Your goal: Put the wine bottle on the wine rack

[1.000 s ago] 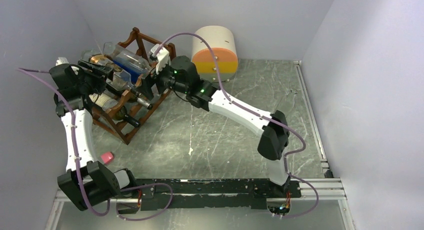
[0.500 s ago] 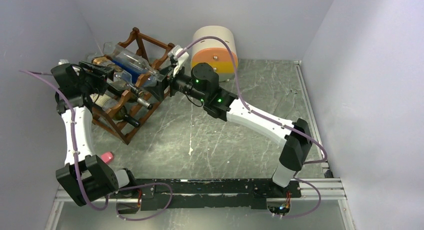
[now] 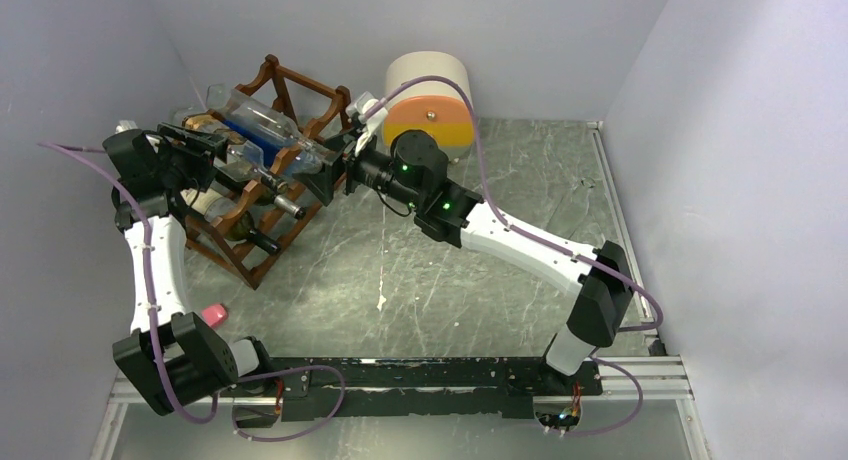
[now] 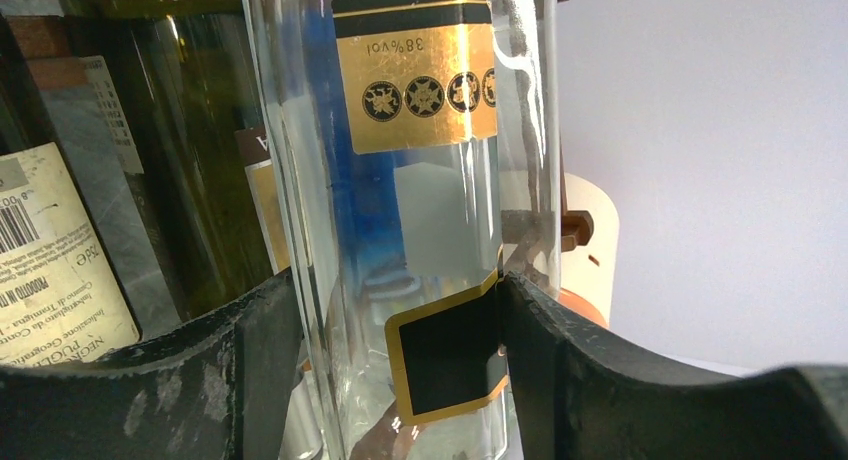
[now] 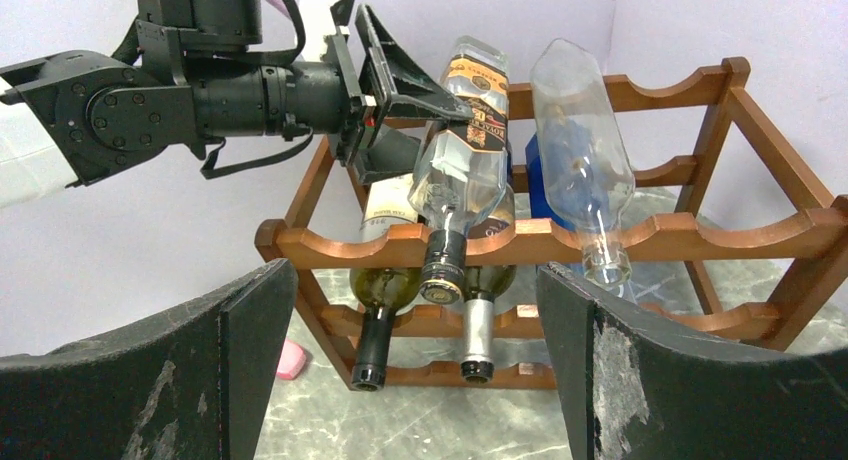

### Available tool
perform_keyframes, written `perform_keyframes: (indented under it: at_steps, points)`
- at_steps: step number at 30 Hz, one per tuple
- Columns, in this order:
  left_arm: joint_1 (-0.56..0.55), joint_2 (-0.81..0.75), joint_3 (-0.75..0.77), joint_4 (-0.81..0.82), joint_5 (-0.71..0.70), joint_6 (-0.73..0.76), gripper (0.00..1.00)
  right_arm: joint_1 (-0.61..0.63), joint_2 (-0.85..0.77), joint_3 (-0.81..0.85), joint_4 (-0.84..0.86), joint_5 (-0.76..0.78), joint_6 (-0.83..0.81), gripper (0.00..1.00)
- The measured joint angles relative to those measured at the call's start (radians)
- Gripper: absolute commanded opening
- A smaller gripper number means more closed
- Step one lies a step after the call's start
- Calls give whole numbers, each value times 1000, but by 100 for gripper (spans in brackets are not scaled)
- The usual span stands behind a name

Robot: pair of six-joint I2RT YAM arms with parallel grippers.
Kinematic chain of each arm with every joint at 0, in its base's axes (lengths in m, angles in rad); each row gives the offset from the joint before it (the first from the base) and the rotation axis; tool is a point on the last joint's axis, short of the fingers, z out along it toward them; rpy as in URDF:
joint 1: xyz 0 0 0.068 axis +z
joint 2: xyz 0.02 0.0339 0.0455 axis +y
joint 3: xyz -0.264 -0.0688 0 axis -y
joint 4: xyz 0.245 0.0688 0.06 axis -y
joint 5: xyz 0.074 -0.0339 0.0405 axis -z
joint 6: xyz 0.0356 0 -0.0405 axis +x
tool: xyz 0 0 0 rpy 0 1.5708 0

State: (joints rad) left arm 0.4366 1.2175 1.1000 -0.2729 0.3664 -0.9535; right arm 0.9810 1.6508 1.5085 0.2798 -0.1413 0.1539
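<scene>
The wine rack (image 3: 262, 265) stands at the far left, and its front rail (image 5: 520, 242) faces the right wrist camera. The wine bottle (image 5: 455, 150), clear glass with a black-and-gold label (image 4: 445, 345) and a dark cap, lies neck-forward on the top tier. My left gripper (image 4: 400, 350) is opening around its body, one finger on each side; seen from above, that left gripper (image 3: 215, 150) sits over the rack's left end. My right gripper (image 5: 415, 380) is open and empty, a short way in front of the rack, with the right gripper (image 3: 320, 170) near the rack's right end.
A second clear bottle with a blue object under it lies on the top tier to the right. A green bottle (image 5: 385, 280) and a silver-necked one (image 5: 478, 310) fill the lower tier. A cream-and-orange box (image 3: 432, 105) stands behind, a pink object (image 3: 214, 313) near the left arm.
My right arm has drawn back to the right, away from the rack, with its gripper still open. The left gripper and its bottle have stayed put.
</scene>
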Motion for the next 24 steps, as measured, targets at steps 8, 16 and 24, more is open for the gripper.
perform_keyframes:
  at_steps: [8,16,24]
  points:
    - [14,15,14,-16,-38,94,100,0,-2,-15,4,1,2,94]
    - [20,32,107,-106,-121,202,99,0,-18,-30,9,4,3,94]
    - [27,-9,230,-240,-229,334,100,0,-46,-58,8,39,3,94]
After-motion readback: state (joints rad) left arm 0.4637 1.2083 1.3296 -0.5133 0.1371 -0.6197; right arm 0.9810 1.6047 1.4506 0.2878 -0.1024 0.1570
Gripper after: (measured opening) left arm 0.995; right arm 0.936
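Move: The square bottle is already on the rack's top tier, still between the left fingers, with its middle about 1 cm right of and 1 cm below the hand point. From this hand the clear bottle lies some 5 cm ahead and 8 cm right, and the white-label wine bottle 7 cm back, 4 cm left and 9 cm lower. From the right hand the square bottle is roughly 7 cm ahead, 18 cm left and 11 cm below. Open the left gripper wide to let go of the square bottle and slide it off to the left by about 5 cm, dipping only slightly at first. Then lift about 4 cm and draw back a little, clear of the rack, rolling the wrist some 20 degrees so the hand's left side rises. ##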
